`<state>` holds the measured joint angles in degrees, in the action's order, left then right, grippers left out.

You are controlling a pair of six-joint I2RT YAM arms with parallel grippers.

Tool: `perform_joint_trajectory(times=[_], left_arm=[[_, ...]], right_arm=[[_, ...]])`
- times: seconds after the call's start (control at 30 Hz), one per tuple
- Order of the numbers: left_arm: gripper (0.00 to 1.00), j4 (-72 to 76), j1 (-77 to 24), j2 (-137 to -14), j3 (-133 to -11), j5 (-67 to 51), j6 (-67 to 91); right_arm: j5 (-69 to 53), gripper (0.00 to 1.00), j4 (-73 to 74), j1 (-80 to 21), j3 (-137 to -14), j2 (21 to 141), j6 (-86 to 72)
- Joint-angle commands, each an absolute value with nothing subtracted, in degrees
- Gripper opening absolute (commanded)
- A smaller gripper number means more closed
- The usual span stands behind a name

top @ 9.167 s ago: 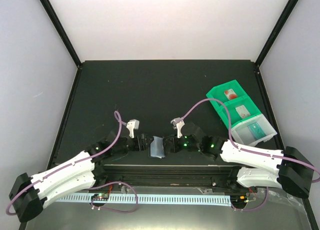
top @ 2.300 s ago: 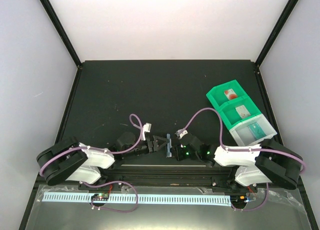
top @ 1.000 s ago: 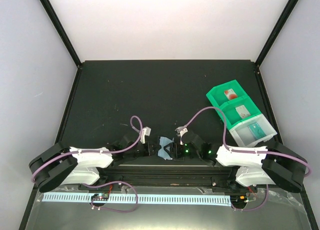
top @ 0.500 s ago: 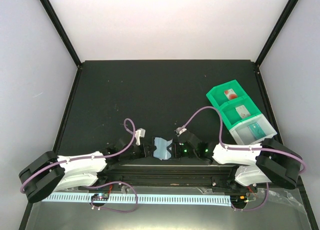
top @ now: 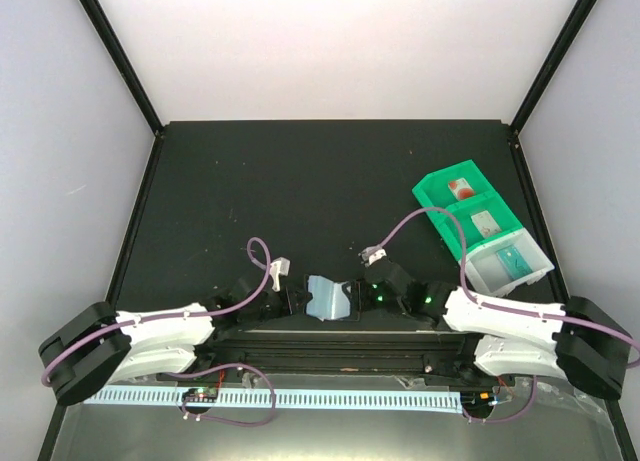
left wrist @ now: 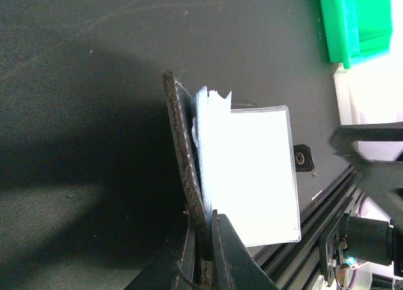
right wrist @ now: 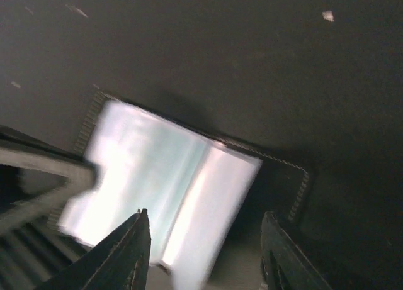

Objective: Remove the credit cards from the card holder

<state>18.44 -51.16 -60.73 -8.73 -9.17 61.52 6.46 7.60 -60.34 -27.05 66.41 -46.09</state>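
The card holder [top: 325, 299] hangs open at the near edge between both grippers, its pale sleeves fanned out. My left gripper [left wrist: 201, 243] is shut on the black cover [left wrist: 181, 155], with the sleeves [left wrist: 249, 170] spread to its right. My right gripper [right wrist: 206, 255] is open, its fingers [right wrist: 133, 252] straddling the lower edge of the pale, teal-tinted sleeves [right wrist: 170, 177] without pinching them. Whether cards sit inside the sleeves I cannot tell. Three credit cards lie in the tray: a red-marked one [top: 462, 189], a pale one [top: 485, 222] and a teal one [top: 513, 262].
The green compartment tray [top: 436, 193] stands at the right on the black mat [top: 300, 181]; its corner [left wrist: 356, 19] shows in the left wrist view. The metal rail [top: 330, 333] runs just under the holder. The left finger [right wrist: 44, 167] intrudes in the right wrist view.
The right arm has drawn back to the right and its jaws have widened. The holder now lies spread wider between the grippers. The left gripper keeps its grip.
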Motion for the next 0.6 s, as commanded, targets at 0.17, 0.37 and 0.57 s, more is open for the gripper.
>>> perform_joint_trajectory(times=[0.17, 0.37, 0.57], left_arm=[[0.02, 19.3, -51.7, -61.9, -9.0, -8.1, 62.7], [0.02, 18.9, -51.7, -61.1, -8.8, -7.2, 63.7], [0.02, 18.6, -51.7, -59.4, -8.3, -6.5, 64.3]], right_arm=[[-0.9, 0.6, 3.6, -60.4, -31.0, 64.5, -45.2], [-5.1, 0.69, -0.6, -60.5, -33.0, 72.5, -45.4], [-7.4, 0.72, -2.5, -60.7, -35.3, 80.9, -45.5]])
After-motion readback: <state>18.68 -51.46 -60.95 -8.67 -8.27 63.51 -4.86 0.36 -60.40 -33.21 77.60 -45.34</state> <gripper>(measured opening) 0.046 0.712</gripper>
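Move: The card holder's clear sleeves lie about 4 cm left of the right hand, level with it and some 3 cm lower; the holder's open right cover is straight below that hand by about 4 cm. The holder's left edge, still pinched in the left fingers, is roughly 8 cm to the right hand's left and 2 cm lower. From the left hand the sleeves lie about 4 cm to the right and 2 cm down. Opening wider, the right hand hops up 4 cm and down again, about 6 cm leftward over the sleeves. ##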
